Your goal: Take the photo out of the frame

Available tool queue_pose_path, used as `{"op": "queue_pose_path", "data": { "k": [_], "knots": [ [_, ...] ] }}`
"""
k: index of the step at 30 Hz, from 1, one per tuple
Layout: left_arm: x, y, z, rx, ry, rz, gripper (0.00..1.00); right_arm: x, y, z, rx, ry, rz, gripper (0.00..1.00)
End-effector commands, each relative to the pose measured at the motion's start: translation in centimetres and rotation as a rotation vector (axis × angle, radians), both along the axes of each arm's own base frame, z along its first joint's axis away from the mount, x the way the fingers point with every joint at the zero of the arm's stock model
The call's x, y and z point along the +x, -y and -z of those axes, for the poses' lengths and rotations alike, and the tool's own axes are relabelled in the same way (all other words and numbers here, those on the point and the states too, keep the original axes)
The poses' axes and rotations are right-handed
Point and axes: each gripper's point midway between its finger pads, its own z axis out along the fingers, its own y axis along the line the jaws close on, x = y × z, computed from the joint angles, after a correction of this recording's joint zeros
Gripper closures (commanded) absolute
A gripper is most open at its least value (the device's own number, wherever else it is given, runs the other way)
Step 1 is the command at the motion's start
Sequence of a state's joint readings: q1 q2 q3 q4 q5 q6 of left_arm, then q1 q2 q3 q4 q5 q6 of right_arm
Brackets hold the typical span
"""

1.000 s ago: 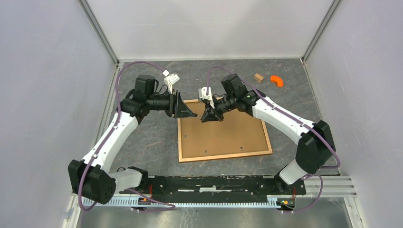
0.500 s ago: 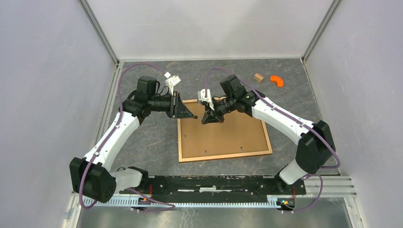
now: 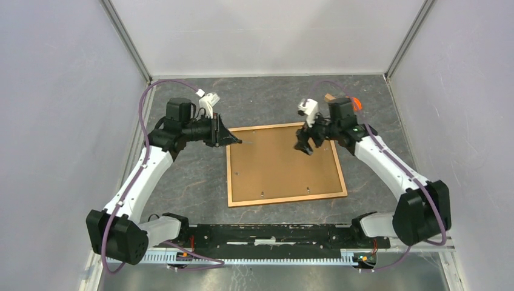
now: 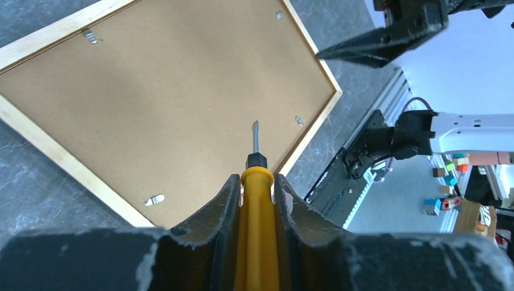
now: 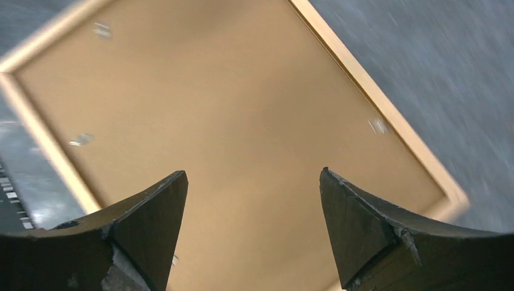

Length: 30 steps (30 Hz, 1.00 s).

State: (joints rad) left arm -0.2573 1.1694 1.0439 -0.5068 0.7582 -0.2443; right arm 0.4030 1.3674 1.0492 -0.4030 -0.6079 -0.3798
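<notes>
The frame [image 3: 285, 199], with a thin orange-brown border, lies face down on the table with its plain brown backing board [image 3: 279, 167] up. The photo is hidden beneath that board. My left gripper [image 3: 227, 138] hovers at the frame's far left corner, shut on a yellow-handled screwdriver [image 4: 257, 230] whose blade points out over the backing board [image 4: 170, 91]. My right gripper [image 3: 305, 145] hangs open over the far right part of the board [image 5: 230, 109], with nothing between its fingers. Small metal tabs [image 4: 154, 199] sit along the inside of the border [image 4: 54, 156].
A small wooden block [image 3: 329, 97] and an orange curved piece [image 3: 356, 103] lie at the far right, just behind my right arm. Grey walls close the table on three sides. The arms' mounting rail [image 3: 273, 233] runs along the near edge.
My right gripper has opened and swung right, away from the left one. My left gripper has closed on the screwdriver and drawn back slightly to the left.
</notes>
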Motion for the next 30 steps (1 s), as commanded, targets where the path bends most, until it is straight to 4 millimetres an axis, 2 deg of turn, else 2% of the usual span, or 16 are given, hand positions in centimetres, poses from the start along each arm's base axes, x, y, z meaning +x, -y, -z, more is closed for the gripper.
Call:
{"op": "queue_pose_path", "data": {
  "k": [1, 3, 7, 12, 18, 23, 27, 30],
  "knots": [
    [0.7, -1.1, -1.0, 0.050, 0.088, -0.041, 0.98, 2.3, 7.9, 2.2, -0.118, 0.010, 0.342, 0.14],
    [0.8, -1.2, -1.1, 0.053, 0.095, -0.047, 0.98, 2.4, 11.4, 3.7, -0.158, -0.028, 0.447, 0.14],
    [0.7, -1.2, -1.2, 0.055, 0.098, -0.047, 0.98, 1.9, 16.3, 7.2, -0.228, -0.142, 0.575, 0.21],
    [0.6, -1.2, -1.4, 0.057, 0.107, -0.044, 0.98, 0.6, 19.2, 10.8, -0.265, -0.250, 0.638, 0.31],
    [0.6, -1.4, -1.2, 0.066, 0.111, -0.045, 0.98, -0.3, 18.5, 13.2, -0.241, -0.335, 0.615, 0.43],
    [0.5, -1.5, -1.0, 0.077, 0.113, -0.043, 0.98, -0.9, 18.7, 15.8, -0.275, -0.405, 0.613, 0.49],
    [0.4, -1.6, -0.9, 0.085, 0.115, -0.041, 0.98, -0.6, 18.5, 16.7, -0.291, -0.419, 0.591, 0.67],
    [0.5, -1.9, -0.2, 0.109, 0.100, -0.043, 0.98, 0.9, 18.5, 16.6, -0.329, -0.394, 0.550, 0.82]
  ]
}}
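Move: The right hand, empty and open, has the middle of the frame's right bar about 18 cm to its right, level with it fore and aft, and some 15 cm below. The right-edge clip lies some 5 cm ahead and 13 cm right, the near-right clip roughly 12 cm back and 7 cm right, both at bar height. From the left hand, that bar is about 41 cm right, 2 cm ahead and 21 cm down. Right hand swings about 18 cm right and 15 cm down, closing its fingers astride the frame's right bar. ##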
